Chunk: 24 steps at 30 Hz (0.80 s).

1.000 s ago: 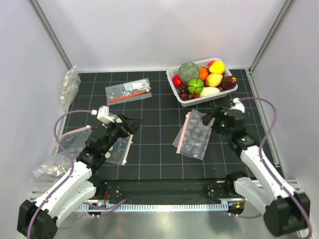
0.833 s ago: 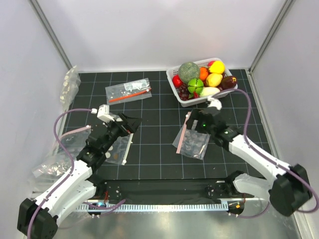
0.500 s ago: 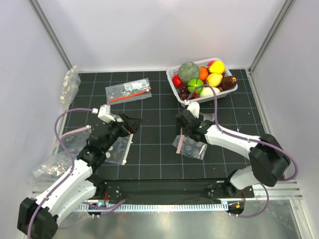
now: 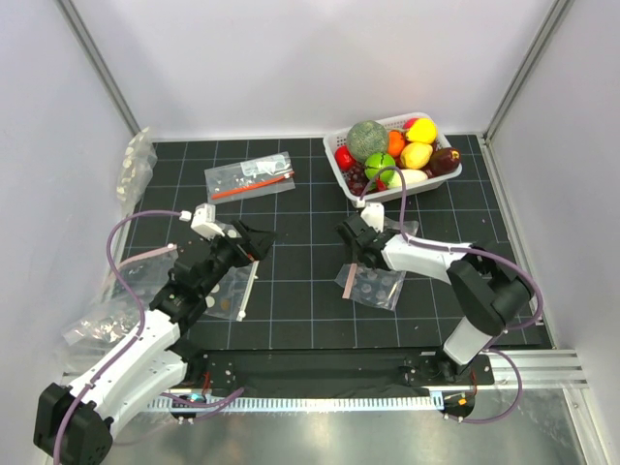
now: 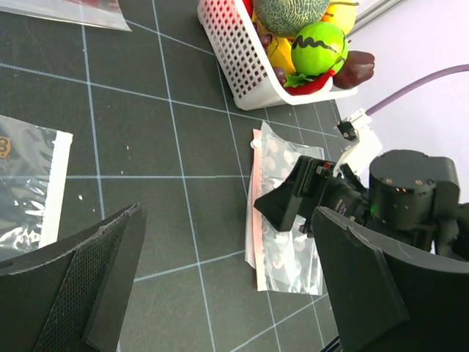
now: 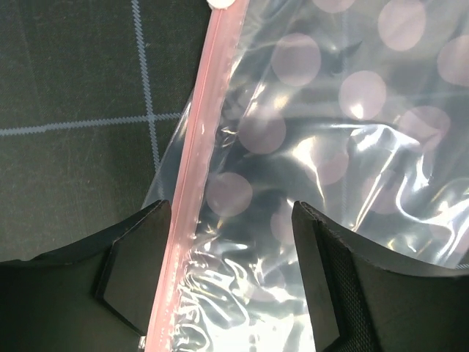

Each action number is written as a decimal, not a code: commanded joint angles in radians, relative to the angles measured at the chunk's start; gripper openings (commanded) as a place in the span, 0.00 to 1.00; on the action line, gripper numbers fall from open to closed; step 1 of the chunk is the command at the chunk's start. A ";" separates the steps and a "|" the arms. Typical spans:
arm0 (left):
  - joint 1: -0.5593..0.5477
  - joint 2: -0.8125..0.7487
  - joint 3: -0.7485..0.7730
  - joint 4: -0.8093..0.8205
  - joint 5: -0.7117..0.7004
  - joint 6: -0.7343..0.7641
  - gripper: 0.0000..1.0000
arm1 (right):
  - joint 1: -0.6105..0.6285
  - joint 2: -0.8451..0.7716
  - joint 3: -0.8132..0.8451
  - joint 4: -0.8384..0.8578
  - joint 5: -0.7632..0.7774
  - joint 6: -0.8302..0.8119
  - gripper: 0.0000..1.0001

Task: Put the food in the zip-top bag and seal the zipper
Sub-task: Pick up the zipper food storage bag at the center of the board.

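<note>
The zip-top bag (image 4: 374,283) lies flat on the mat, clear with white dots; its pink zipper (image 4: 350,267) runs along its left edge. My right gripper (image 4: 355,242) is open and low over the bag's far end, its fingers (image 6: 133,270) astride the zipper (image 6: 183,242) and dotted plastic (image 6: 293,183). The food sits in a white basket (image 4: 360,197): yellow lemon (image 4: 422,131), green round fruit (image 4: 380,165), whitish piece (image 4: 408,178), a red piece (image 4: 344,157). My left gripper (image 4: 254,242) is open and empty, left of the bag (image 5: 282,235).
A clear bag with an orange-red stick (image 4: 250,177) lies at the back left. Another clear bag (image 4: 232,286) lies under the left arm. More bags are heaped along the left edge (image 4: 99,325). The right arm's wrist (image 5: 410,194) stands beside the bag.
My right arm has swung left from the bag's right side, across it, to its zipper edge. The left arm has barely moved. The bag stays flat.
</note>
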 commanded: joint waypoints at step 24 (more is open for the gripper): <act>-0.039 0.099 0.080 0.018 0.046 0.031 1.00 | -0.036 -0.195 -0.136 0.195 -0.062 0.022 0.01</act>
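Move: The right hand hangs low over the center bag with its fingers apart: the pink zipper strip lies about 2 cm to its left, 1 cm ahead and 2 cm below, and the bag's middle some 5 cm to the right, level fore and aft. The fruit basket is roughly 27 cm ahead and 10 cm right; the white-zipper bag some 28 cm left and 4 cm back. From the left hand the strip lies about 17 cm right, 4 cm ahead, 18 cm below. The right fingers close from about three-quarters open to shut and pinch the pink zipper strip near mid-length, after the hand eases some 2 cm forward and about 1 cm down over the bag. Keeping that pinch, the hand then draws back nearly 2 cm and slightly right while rising a good 2 cm, tilting only a little. ##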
